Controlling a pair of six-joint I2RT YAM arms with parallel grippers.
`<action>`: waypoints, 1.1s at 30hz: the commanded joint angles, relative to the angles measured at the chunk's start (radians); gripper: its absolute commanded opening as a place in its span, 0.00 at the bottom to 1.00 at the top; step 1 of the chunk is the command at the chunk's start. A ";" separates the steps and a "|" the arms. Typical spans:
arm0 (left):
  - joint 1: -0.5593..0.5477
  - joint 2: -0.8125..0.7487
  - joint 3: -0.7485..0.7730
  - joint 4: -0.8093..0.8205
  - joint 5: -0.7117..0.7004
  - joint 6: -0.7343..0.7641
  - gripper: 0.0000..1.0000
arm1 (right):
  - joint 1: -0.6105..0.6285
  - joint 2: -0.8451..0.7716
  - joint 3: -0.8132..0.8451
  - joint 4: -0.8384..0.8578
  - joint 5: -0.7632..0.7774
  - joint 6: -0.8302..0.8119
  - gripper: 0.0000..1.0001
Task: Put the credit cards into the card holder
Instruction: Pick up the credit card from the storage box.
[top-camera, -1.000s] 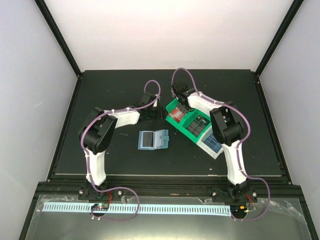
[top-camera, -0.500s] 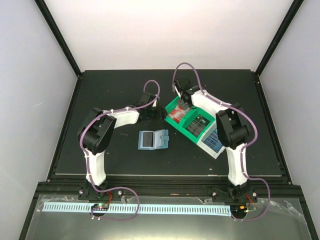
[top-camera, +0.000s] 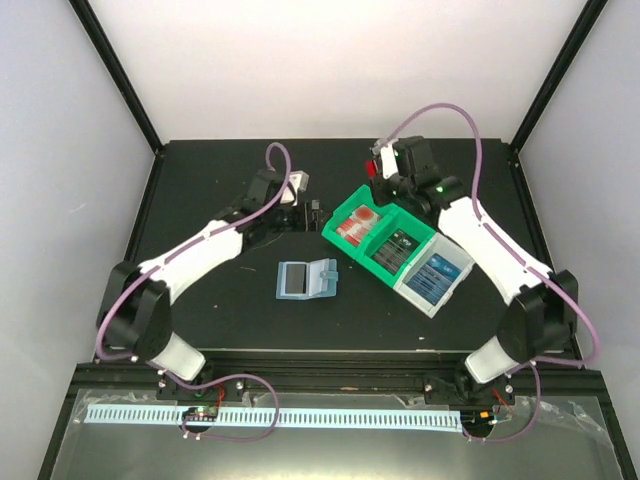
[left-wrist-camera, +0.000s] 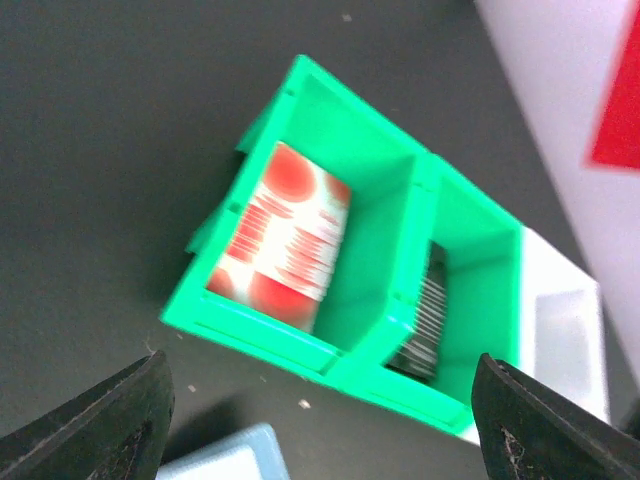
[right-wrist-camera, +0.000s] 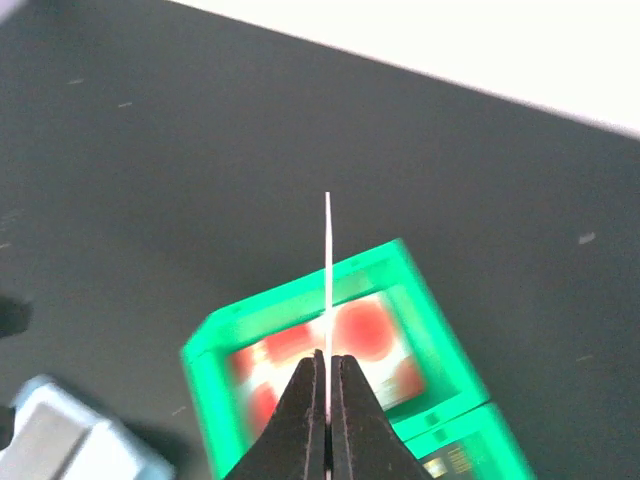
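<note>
The card holder (top-camera: 307, 279) lies open, pale blue, on the black table. A green bin (top-camera: 341, 214) behind it holds red-and-white credit cards (top-camera: 354, 229) and dark cards (top-camera: 400, 247); a joined white bin holds blue cards (top-camera: 437, 279). My right gripper (top-camera: 381, 172) is shut on one card, red in the top view (top-camera: 376, 160), and holds it above the bin. In the right wrist view the gripper (right-wrist-camera: 328, 365) pinches this card (right-wrist-camera: 328, 260) edge-on over the red-and-white stack (right-wrist-camera: 385, 350). My left gripper (top-camera: 308, 212) is open and empty left of the bin; its wrist view (left-wrist-camera: 320, 365) shows the stack (left-wrist-camera: 290, 235).
The white bin (top-camera: 462, 280) adjoins the green one at the right. Black frame posts rise at the table's far corners, with white walls behind. A corner of the card holder (left-wrist-camera: 225, 460) shows by my left fingers.
My right gripper has risen off the green bin with a card and moved back. My left arm has stretched out, its gripper now a little further back and left of the bin.
</note>
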 joint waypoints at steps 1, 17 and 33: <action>0.012 -0.160 -0.126 0.019 0.109 -0.049 0.84 | 0.003 -0.128 -0.170 0.096 -0.348 0.236 0.01; 0.012 -0.573 -0.481 0.179 0.415 -0.296 0.72 | 0.140 -0.230 -0.709 1.119 -0.959 1.025 0.01; 0.013 -0.592 -0.503 0.394 0.461 -0.514 0.08 | 0.160 -0.202 -0.778 1.288 -0.986 1.152 0.01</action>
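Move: The red credit card is already pinched by the right hand, its middle some 2 cm ahead, 2 cm left and 2 cm below the hand point. From the left hand that card is about 13 cm right, 7 cm ahead and 6 cm higher. The storage box's red-card compartment lies roughly 10 cm right, 4 cm ahead and 14 cm below the left hand; the open card holder lies about 10 cm back, 2 cm left and 16 cm below it. Back and to its left, the right hand swings the firmly kept card about 19 cm back and 13 cm across, high above the table, turning until its fingers point left at the other gripper. The left hand draws back some 15 cm and rises about 8, rolling its wrist; then it nearly shuts its wide-open fingers around the card's free edge. ##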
